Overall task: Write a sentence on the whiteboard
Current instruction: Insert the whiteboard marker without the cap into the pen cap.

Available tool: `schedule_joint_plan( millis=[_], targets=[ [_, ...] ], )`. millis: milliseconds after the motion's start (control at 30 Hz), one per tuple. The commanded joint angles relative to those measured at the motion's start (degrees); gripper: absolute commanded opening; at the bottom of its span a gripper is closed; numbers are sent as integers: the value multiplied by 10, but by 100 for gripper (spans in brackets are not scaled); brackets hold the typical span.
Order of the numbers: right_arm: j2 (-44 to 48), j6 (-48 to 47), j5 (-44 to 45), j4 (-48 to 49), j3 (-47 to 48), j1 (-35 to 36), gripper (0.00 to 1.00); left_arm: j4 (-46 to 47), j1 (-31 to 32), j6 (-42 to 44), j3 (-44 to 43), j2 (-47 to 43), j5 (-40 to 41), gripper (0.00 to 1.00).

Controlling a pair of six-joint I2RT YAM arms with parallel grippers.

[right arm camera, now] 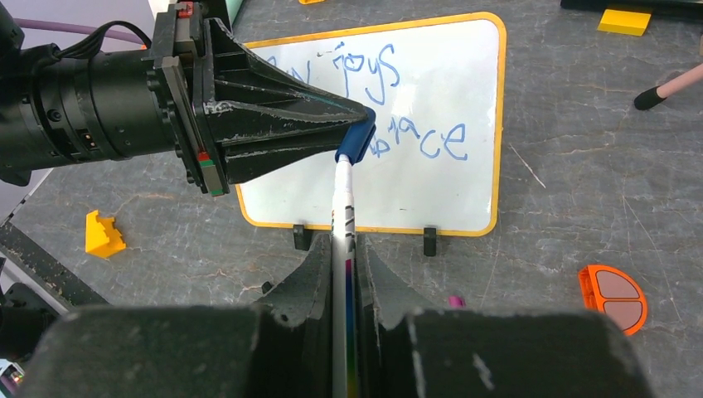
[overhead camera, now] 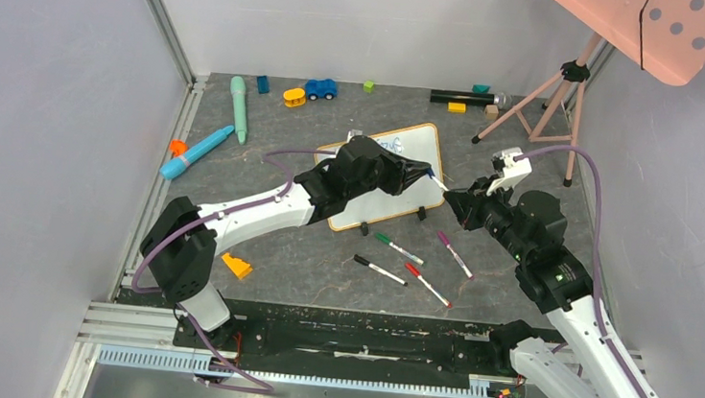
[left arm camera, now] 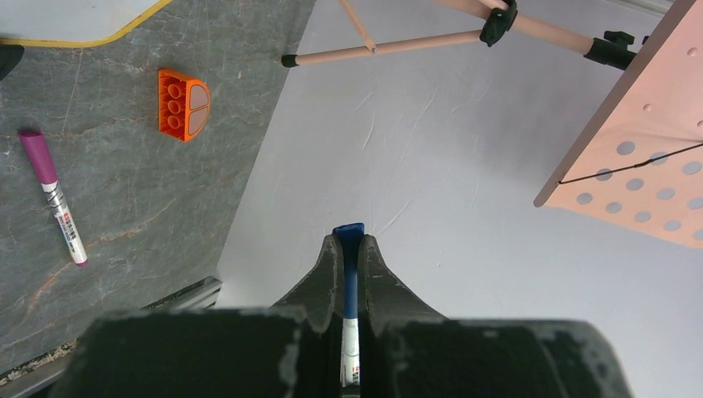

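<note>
The whiteboard [overhead camera: 408, 154] stands propped up at mid-table, orange-framed, with two black clip feet on its near edge. The sentence [right arm camera: 390, 91] is blue handwriting in two lines, partly hidden by the left arm. Over the board's right end my left gripper [overhead camera: 425, 174] is shut on the blue cap [right arm camera: 356, 141] of a marker [right arm camera: 343, 207]. My right gripper [right arm camera: 346, 249] is shut on that marker's white body, just off the board's near right corner. In the left wrist view the cap [left arm camera: 349, 236] sticks out between the left gripper's [left arm camera: 350, 242] closed fingertips, and only a corner of the whiteboard [left arm camera: 75, 16] shows.
Several loose markers [overhead camera: 397, 248] lie in front of the board. An orange block [right arm camera: 613, 297] sits to its right, a yellow block [overhead camera: 237, 266] near the left arm. A pink tripod [overhead camera: 555, 92] with a dotted panel [overhead camera: 672, 30] stands back right. Toys [overhead camera: 321, 88] line the back.
</note>
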State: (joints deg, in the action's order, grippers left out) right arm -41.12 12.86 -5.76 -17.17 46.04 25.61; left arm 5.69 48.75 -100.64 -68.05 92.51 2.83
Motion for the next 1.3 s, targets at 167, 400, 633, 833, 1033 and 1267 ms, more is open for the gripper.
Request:
schedule_joint_plan(
  millis=[167, 400, 633, 833, 1033, 1267],
  targets=[
    [-4, -5, 3, 33, -3, -1, 0, 17, 9, 9, -16, -9, -16, 2],
    [-31, 2, 44, 71, -12, 0, 0, 28, 30, 0, -18, -12, -6, 2],
    [-77, 0, 122, 134, -6, 5, 0, 53, 49, -3, -22, -10, -3, 2],
    [-97, -11, 113, 205, -23, 8, 0, 53, 64, 3, -27, -17, -17, 2],
    [-136, -6, 82, 173, 10, 8, 0, 84, 83, 2, -33, -13, -75, 2],
    [-149, 16, 83, 141, 21, 8, 0, -22, 103, 41, -48, -42, -94, 2]
  ],
)
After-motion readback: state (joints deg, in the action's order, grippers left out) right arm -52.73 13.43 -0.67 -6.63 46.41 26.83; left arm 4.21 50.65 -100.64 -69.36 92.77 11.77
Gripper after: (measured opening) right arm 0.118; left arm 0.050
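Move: The blue cap, pinched in the left fingers, lies about 6 cm ahead of the right hand, 4 cm to its left and 1 cm lower; its mouth is already at the marker's nose. Some 22 cm below, the whiteboard's middle is 12 cm ahead and 12 cm left, the purple marker 6 cm back and 5 cm right. From the left hand, the uncapped marker's middle is about 6 cm back, 4 cm right and 1 cm higher. The blue cap stays pinched in the left fingers while the right hand, its grip on the barrel kept, pushes the marker about 5 cm forward, with a little left and down, into the cap's mouth. The left hand eases back slightly, then comes about 1.5 cm forward and turns some 5 degrees counter-clockwise, bringing cap and barrel into line. ##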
